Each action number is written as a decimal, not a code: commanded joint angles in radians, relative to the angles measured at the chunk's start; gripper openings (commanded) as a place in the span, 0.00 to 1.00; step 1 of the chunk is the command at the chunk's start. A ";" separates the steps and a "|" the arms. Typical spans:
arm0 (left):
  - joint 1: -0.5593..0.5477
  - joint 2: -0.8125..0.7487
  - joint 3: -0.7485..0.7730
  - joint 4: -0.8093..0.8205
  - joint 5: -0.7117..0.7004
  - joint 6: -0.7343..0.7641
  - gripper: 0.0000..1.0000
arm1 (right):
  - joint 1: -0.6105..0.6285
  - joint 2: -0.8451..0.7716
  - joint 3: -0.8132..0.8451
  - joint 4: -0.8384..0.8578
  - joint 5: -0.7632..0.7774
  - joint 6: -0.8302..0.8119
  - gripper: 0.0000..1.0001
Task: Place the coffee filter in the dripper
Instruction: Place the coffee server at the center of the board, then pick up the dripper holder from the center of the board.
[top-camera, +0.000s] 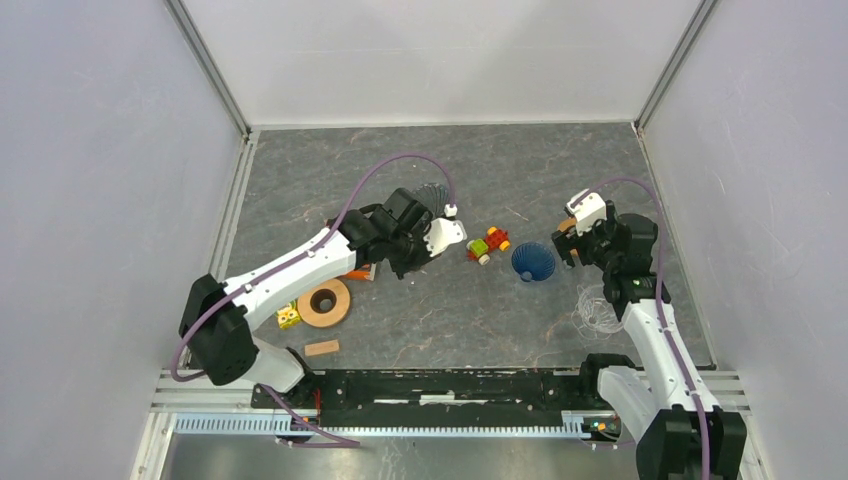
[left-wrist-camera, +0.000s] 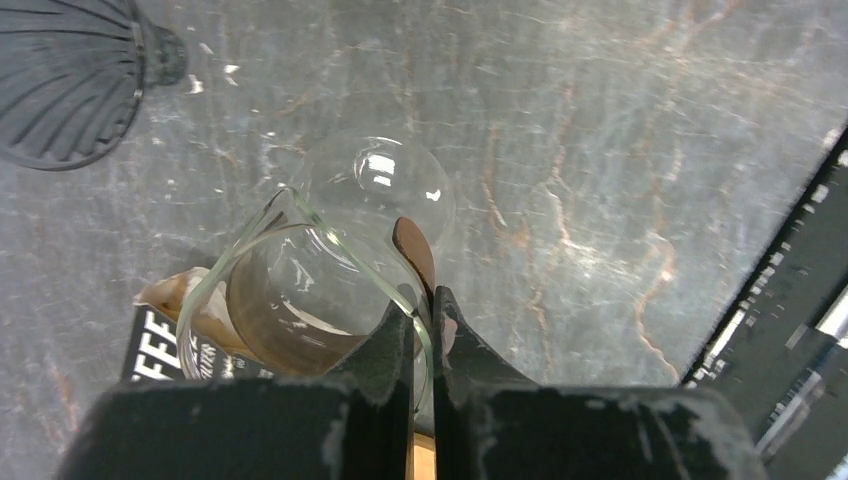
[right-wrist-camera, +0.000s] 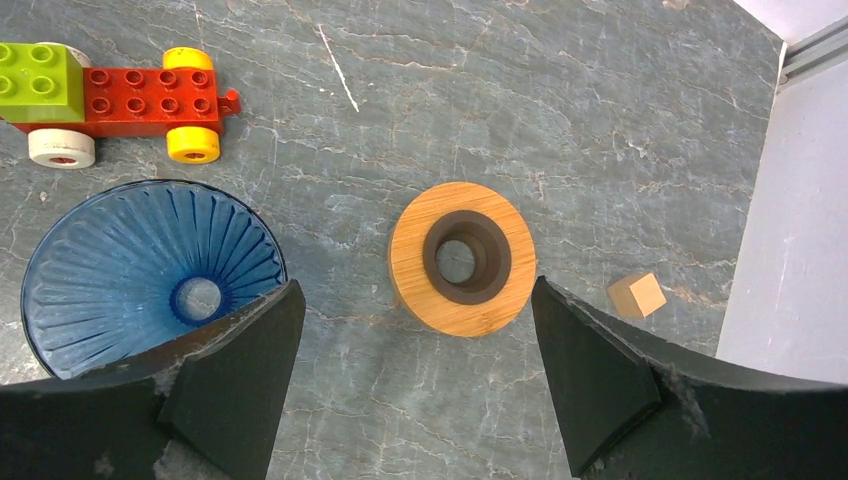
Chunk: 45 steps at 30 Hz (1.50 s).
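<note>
My left gripper (left-wrist-camera: 425, 300) is shut on the rim of a clear glass jug (left-wrist-camera: 375, 195) with a brown band. Behind the glass, a tan paper edge that looks like the coffee filter (left-wrist-camera: 172, 292) lies on a black printed pack (left-wrist-camera: 150, 350). A dark ribbed dripper (left-wrist-camera: 60, 80) stands at the top left there, just behind the left gripper (top-camera: 408, 262) in the top view (top-camera: 432, 195). My right gripper (right-wrist-camera: 410, 300) hangs open over a wooden ring, beside a blue dripper (right-wrist-camera: 150, 270). From above, that gripper (top-camera: 572, 250) is beside the blue dripper (top-camera: 533, 262).
A clear dripper (top-camera: 600, 308) stands near the right arm. A toy brick car (top-camera: 488, 244) sits mid-table. A second wooden ring (top-camera: 324, 302), a yellow block (top-camera: 288, 317) and a wood piece (top-camera: 322, 348) lie front left. A small wooden cube (right-wrist-camera: 637, 295) lies by the right wall.
</note>
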 joint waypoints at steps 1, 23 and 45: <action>0.001 0.015 -0.004 0.134 -0.081 0.048 0.02 | -0.007 0.006 0.003 0.034 -0.006 0.009 0.91; 0.005 0.116 0.051 0.074 -0.130 0.036 0.41 | -0.009 0.014 0.005 0.026 -0.027 -0.009 0.92; 0.132 -0.168 0.122 0.035 -0.083 -0.101 1.00 | -0.009 0.206 0.200 -0.101 0.284 -0.068 0.87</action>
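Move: Still pinched by its rim in the left hand, the coffee server hangs just above its spot in the middle of the board, about 5 cm ahead of that hand, level sideways and some 8 cm below. From this hand the dark dripper lies about 16 cm ahead and 4 cm right, the coffee filter box 5 cm ahead and 14 cm left, the toy car 6 cm ahead and 17 cm right, all roughly 11 cm below. From the right hand the spot is about 35 cm left, 2 cm back and 8 cm below. Easing the server forward and down about 2.5 cm each, the left hand brings its base onto the board, pauses, then spreads its fingers wide and lets go of the rim. It creeps a little farther forward, then lifts some 11 cm clear, veering slightly left as the fingertips tilt outward. Late on, the open, empty right hand shifts about 3 cm right and slightly forward. ##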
